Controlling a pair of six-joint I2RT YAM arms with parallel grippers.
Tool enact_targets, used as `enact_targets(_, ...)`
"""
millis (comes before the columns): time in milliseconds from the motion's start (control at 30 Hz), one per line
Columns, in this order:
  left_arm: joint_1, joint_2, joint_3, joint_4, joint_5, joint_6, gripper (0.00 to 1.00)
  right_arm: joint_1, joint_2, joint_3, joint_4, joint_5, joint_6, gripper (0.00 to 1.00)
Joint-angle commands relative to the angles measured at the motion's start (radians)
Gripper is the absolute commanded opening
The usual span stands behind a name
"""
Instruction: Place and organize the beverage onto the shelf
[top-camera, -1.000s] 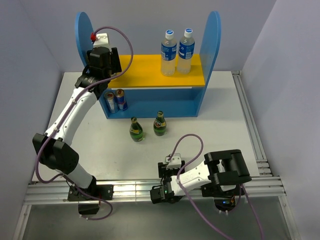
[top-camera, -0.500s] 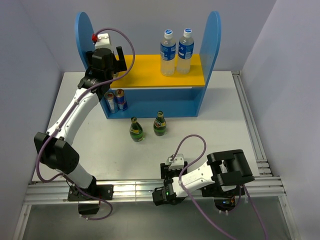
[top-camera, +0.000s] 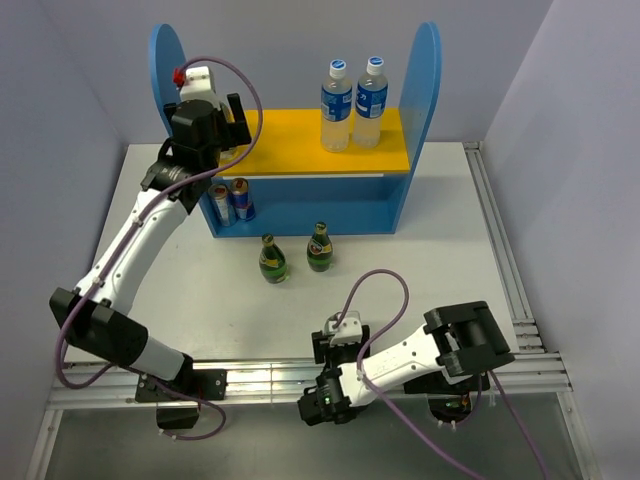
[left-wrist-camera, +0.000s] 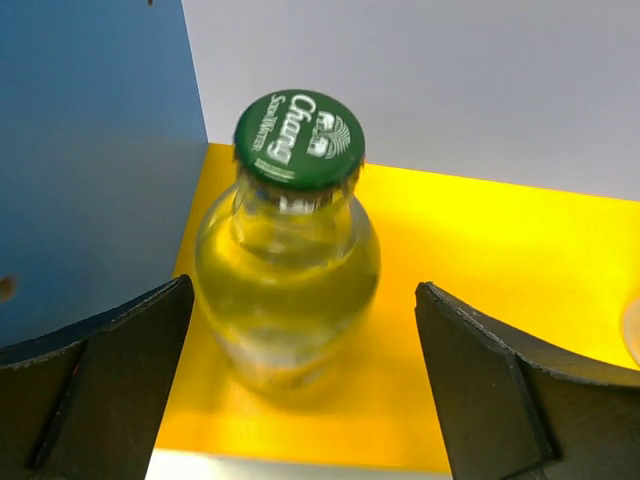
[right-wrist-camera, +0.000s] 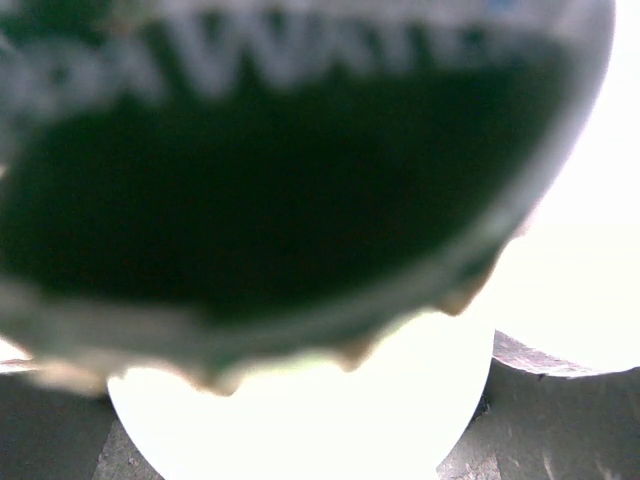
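Note:
On the blue shelf (top-camera: 428, 80), a clear glass bottle with a green cap (left-wrist-camera: 290, 250) stands upright at the left end of the yellow upper board (left-wrist-camera: 480, 260), next to the side panel. My left gripper (left-wrist-camera: 302, 295) (top-camera: 238, 115) is open, one finger on each side of the bottle and clear of it. Two plastic bottles with blue labels (top-camera: 354, 104) stand at the board's right end. Two dark green bottles (top-camera: 271, 259) (top-camera: 319, 248) stand on the table before the shelf. My right gripper (top-camera: 335, 335) (right-wrist-camera: 300, 430) is shut on a green-capped bottle (right-wrist-camera: 280, 170), which fills its view.
Two blue and red cans (top-camera: 231, 203) stand at the left of the shelf's lower tier. The right arm is folded low over the front rail (top-camera: 260, 375). Grey walls close in both sides, and a metal rail (top-camera: 500, 250) runs along the table's right edge.
My left gripper has opened and let go of the green-capped bottle on the upper board, then drawn back a little. The right arm has shifted slightly at the front edge.

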Motion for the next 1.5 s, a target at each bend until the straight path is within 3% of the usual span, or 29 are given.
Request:
enact_targets(0,-0.006,-0.091,0.021,-0.055,-0.042,-0.03,0.99,0.027,-0.047,0.101,-0.234,0.169,0.184,0.0)
enact_targets(200,-0.021,-0.205,-0.002,-0.111,-0.022,-0.031,0.99,0.04,-0.167,0.224,-0.233,0.229,-0.019,0.0)
enact_targets(333,-0.026,-0.265,-0.004,-0.15,-0.014,-0.013,0.99,0.029,-0.187,0.432,-0.233,0.296,-0.246,0.0)
enact_targets(433,-0.026,-0.331,-0.071,-0.12,-0.023,0.01,0.99,-0.003,-0.167,0.639,-0.227,0.361,-0.479,0.0)
enact_targets(533,-0.024,-0.38,-0.125,-0.075,-0.019,0.022,0.99,-0.069,-0.118,0.856,-0.103,0.401,-0.841,0.0)
enact_targets(567,-0.026,-0.385,-0.143,-0.074,-0.02,0.022,0.99,-0.122,-0.092,0.902,-0.052,0.401,-1.057,0.0)
enact_targets(600,-0.024,-0.388,-0.148,-0.074,-0.023,0.022,0.99,-0.156,-0.081,0.978,0.092,0.357,-1.189,0.0)
enact_targets(667,-0.024,-0.395,-0.163,-0.071,-0.031,0.024,0.99,-0.235,-0.122,0.979,0.33,0.228,-1.644,0.0)
enact_targets(700,-0.023,-0.4,-0.169,-0.065,-0.031,0.025,0.99,-0.314,-0.174,0.841,0.716,0.041,-1.805,0.0)
enact_targets(767,-0.018,-0.412,-0.186,-0.055,-0.034,0.025,0.99,-0.374,-0.294,0.734,0.966,-0.105,-1.993,0.0)
enact_targets(900,-0.012,-0.444,-0.229,-0.026,-0.043,0.033,0.99,-0.534,-0.166,1.044,0.798,-0.266,-1.958,0.0)
enact_targets(1133,0.018,-0.443,-0.264,-0.014,-0.032,0.024,0.99,-0.768,0.021,1.261,0.82,-0.472,-1.902,0.0)
enact_targets(1300,0.022,-0.464,-0.289,0.011,-0.054,0.028,0.99,-0.855,0.173,1.449,0.796,-0.579,-1.848,0.0)
enact_targets(1467,0.023,-0.474,-0.307,0.023,-0.069,0.033,0.99,-0.914,0.288,1.519,0.821,-0.648,-1.797,0.0)
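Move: The soda bottle already gripped in the right hand belongs in the free gap on the upper shelf, about 38 cm ahead, 15 cm left and 26 cm up; the nearer water bottle stands some 39 ahead, 2 left, 28 up. The standing soda bottle is 3 cm ahead of the left hand, level sideways and 4 below; the left green bottle is about 14 back, 8 right and 35 below that hand. Lift the right gripper with its soda bottle, first mostly up and a little left, then forward and up over the yellow shelf, about 32 cm forward overall, levelling the fingers some 15 degrees and easing down slightly at the end. Meanwhile back the left gripper, still open, about 11 cm off the standing bottle, rising and then sinking again while drifting left. ##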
